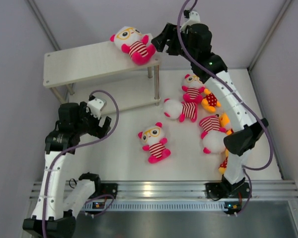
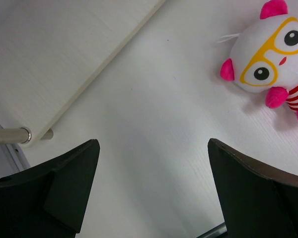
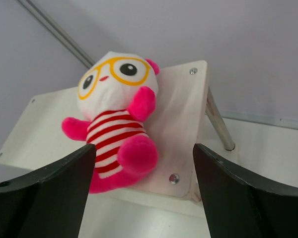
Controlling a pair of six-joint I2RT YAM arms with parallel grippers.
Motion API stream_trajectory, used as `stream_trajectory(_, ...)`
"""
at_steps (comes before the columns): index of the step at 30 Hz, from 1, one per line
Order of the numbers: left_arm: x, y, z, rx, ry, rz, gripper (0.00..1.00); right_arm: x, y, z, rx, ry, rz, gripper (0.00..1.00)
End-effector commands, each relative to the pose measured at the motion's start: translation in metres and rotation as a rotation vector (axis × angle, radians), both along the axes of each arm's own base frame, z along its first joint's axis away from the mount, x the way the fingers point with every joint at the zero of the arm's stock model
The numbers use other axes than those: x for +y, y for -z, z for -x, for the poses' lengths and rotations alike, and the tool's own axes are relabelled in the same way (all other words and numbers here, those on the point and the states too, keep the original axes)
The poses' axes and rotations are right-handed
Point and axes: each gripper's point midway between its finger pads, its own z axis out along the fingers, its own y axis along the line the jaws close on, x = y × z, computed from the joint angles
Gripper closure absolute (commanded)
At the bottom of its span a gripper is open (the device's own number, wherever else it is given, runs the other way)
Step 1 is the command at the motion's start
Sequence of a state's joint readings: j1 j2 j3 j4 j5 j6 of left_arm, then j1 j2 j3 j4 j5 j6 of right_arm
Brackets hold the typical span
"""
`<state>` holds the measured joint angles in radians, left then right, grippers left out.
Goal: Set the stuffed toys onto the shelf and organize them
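Note:
One striped stuffed toy [image 1: 133, 45] with yellow glasses lies on the right end of the shelf's top board [image 1: 89, 64]. My right gripper [image 1: 161, 44] hovers just to its right, open. In the right wrist view the toy [image 3: 116, 114] rests on the board [image 3: 181, 109] ahead of my open gripper [image 3: 144, 148], and neither finger clamps it. My left gripper [image 1: 103, 126] is open over bare table in front of the shelf. Its wrist view shows open, empty jaws [image 2: 153, 145], a striped toy [image 2: 273, 57] ahead on the right, and the shelf's lower board [image 2: 54, 59].
Striped toys lie on the table at the centre [image 1: 154, 143] and to the right [image 1: 181, 109] [image 1: 192, 88] [image 1: 212, 134]. Orange polka-dot toys [image 1: 210, 100] [image 1: 224, 163] sit partly under the right arm. A silver shelf leg [image 1: 156, 82] stands nearby. Grey walls enclose the table.

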<state>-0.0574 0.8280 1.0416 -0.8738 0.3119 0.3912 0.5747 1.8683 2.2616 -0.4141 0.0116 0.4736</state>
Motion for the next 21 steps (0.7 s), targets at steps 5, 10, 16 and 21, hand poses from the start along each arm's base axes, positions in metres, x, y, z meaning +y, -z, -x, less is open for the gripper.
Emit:
stream_trajectory(5, -0.002, 0.006, -0.001, 0.023, 0.008, 0.007, 0.04, 0.031, 0.001, 0.009, -0.03, -0.234, -0.063, 0.18)
stream_trajectory(10, 0.001, 0.012, 0.002, 0.028, 0.001, -0.012, 0.03, 0.031, 0.014, -0.007, 0.019, -0.189, -0.098, 0.28)
stream_trajectory(16, 0.002, 0.014, 0.002, 0.03, 0.004, -0.018, 0.03, 0.029, 0.03, -0.019, 0.068, -0.135, -0.131, 0.51)
stream_trajectory(21, 0.003, 0.017, 0.002, 0.038, 0.002, -0.026, 0.03, 0.033, 0.034, -0.022, 0.093, -0.124, -0.166, 0.67)
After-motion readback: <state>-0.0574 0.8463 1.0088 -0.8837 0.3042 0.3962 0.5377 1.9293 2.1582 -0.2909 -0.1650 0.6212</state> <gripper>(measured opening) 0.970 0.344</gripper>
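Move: The panda toy on the top shelf has its middle about 9 cm to the right hand's left, 5 cm ahead and 5 cm lower; its near pink foot is only some 3 cm left, 2 cm ahead and 5 cm down. The board's front right corner lies about 8 cm below and 2 cm back; the board's middle is some 21 cm left, level ahead, 9 cm down. From the left hand, the panda toy is roughly 26 cm ahead, 14 cm right and 19 cm up. Drop the open right gripper about 5 cm, easing forward, then carry it some 3 cm left towards the panda toy's near foot, turning roughly 10 degrees counter-clockwise. Once level with the foot, close the fingers from wide to about a third open and pinch it between the tips. Let the left hand sink about 2 cm, fingers kept open. ##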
